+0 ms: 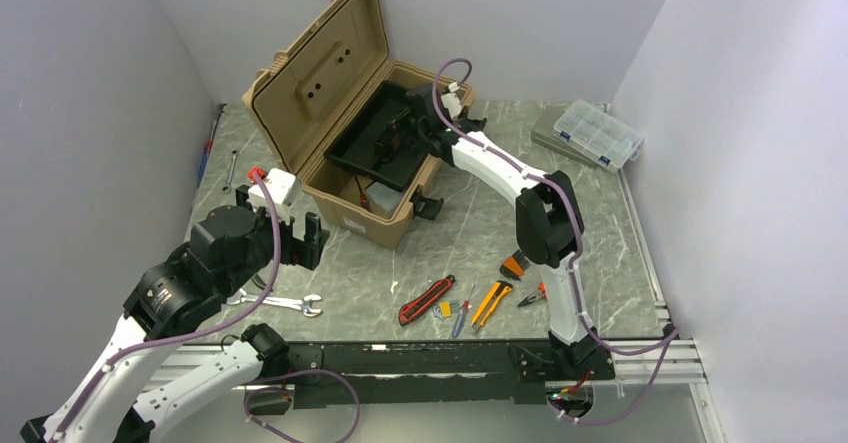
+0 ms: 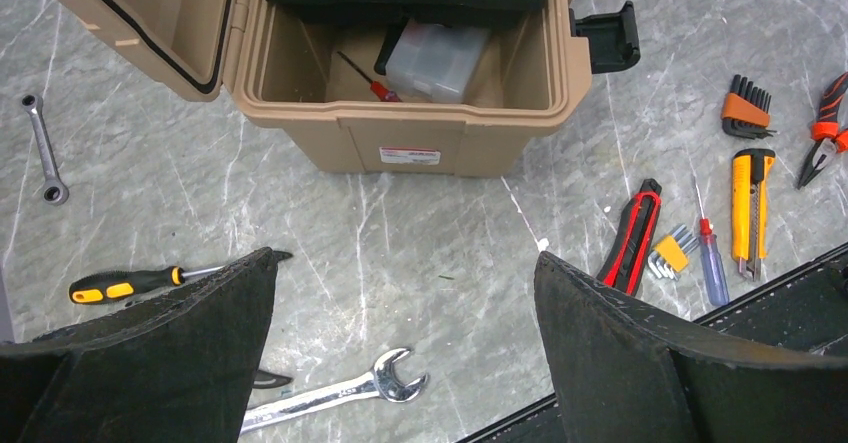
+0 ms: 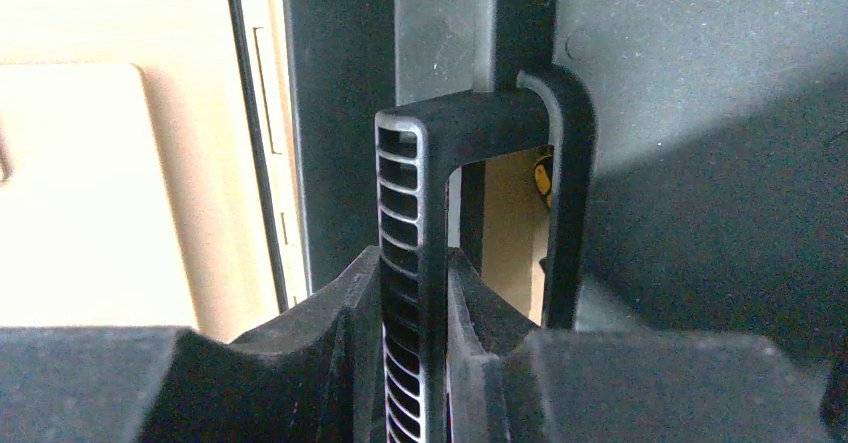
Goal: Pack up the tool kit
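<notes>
The tan tool kit box (image 1: 352, 210) stands open at the table's back, its lid (image 1: 320, 73) leaning back to the left. A black insert tray (image 1: 380, 141) lies slanted across the box's far half. My right gripper (image 1: 408, 131) reaches into it and is shut on the tray's ribbed black handle (image 3: 410, 183), which runs between both fingers (image 3: 345, 303). My left gripper (image 2: 405, 258) hovers open over the table in front of the box (image 2: 450, 138), holding nothing. A small clear case (image 2: 435, 58) and a red screwdriver (image 2: 362, 75) lie inside the box.
Loose on the table: silver wrench (image 2: 335, 393), yellow-black screwdriver (image 2: 125, 285), ratchet spanner (image 2: 45, 148), red-black knife (image 2: 632, 235), yellow knife (image 2: 750, 208), orange hex keys (image 2: 747, 108), pliers (image 2: 825, 133). A clear organiser case (image 1: 595, 133) sits back right. Walls close three sides.
</notes>
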Robot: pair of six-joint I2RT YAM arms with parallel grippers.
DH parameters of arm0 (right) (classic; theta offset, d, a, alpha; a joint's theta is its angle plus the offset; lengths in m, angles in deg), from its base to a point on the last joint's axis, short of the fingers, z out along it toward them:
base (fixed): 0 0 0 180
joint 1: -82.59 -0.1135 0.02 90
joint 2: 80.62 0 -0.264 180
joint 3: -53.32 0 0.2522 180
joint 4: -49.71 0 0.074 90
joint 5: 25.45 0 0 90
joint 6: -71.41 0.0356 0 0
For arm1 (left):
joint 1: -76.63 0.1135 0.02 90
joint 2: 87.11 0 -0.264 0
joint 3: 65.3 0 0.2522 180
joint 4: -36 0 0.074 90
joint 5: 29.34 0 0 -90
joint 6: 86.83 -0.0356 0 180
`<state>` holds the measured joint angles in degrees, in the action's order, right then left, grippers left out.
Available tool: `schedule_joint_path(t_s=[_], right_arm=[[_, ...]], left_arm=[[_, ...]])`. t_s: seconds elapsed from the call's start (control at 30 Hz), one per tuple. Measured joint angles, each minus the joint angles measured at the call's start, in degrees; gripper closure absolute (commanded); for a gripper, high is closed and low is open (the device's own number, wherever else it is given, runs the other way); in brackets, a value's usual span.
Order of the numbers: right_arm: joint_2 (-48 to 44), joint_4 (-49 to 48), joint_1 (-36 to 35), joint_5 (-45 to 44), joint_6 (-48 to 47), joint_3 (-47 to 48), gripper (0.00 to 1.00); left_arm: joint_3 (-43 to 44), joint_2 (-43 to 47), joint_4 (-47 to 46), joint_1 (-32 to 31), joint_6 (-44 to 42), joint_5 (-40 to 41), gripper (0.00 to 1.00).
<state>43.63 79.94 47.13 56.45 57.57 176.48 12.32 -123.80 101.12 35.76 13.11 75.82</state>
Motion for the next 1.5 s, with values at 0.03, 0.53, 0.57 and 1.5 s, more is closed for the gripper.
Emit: schedule_joint_path(t_s=[0.03, 0.53, 0.57, 1.5], right_arm=[[-0.4, -0.9, -0.1, -0.6, -0.3, -1.0, 1.00], [-6.9, -20.5, -3.4, -7.4, -1.6, -18.9, 1.00], [-7.0, -20.1, -3.8, -8.3, -1.6, -18.9, 1.00], [-18.3, -6.0, -4.9, -17.2, -5.3, -21.2, 0.43]], left_arm=[[0.0, 0.0, 0.0, 0.0, 0.0, 0.0, 0.01], [-0.7, 0.0, 0.0, 0.0, 0.0, 0.0, 0.01], [-0.7, 0.0, 0.0, 0.0, 0.0, 0.0, 0.01], [-0.6, -0.8, 0.4, 0.0, 0.0, 0.2, 0.01]])
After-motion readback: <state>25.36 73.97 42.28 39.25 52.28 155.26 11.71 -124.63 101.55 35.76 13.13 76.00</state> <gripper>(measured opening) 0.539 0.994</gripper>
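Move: The right fingers already pinch the handle of the black tray inside the open toolbox, whose middle is about 2 cm back, 4 cm left and 9 cm below that hand. The clear parts box lies inside it, about 16 cm back, 5 cm left and 14 cm down; the black latch stands about 17 cm back and 5 cm right. From the left hand, the toolbox is roughly 28 cm ahead, 17 cm right and 20 cm down. Still pinching the tray's handle, the right hand draws the tray back along the toolbox by some 3–4 cm, almost level, its fingertips tipping up about 10 degrees. Then the fingers open and let go, and the hand pulls off the handle to the right, rising and easing back, about 6 cm in all. ##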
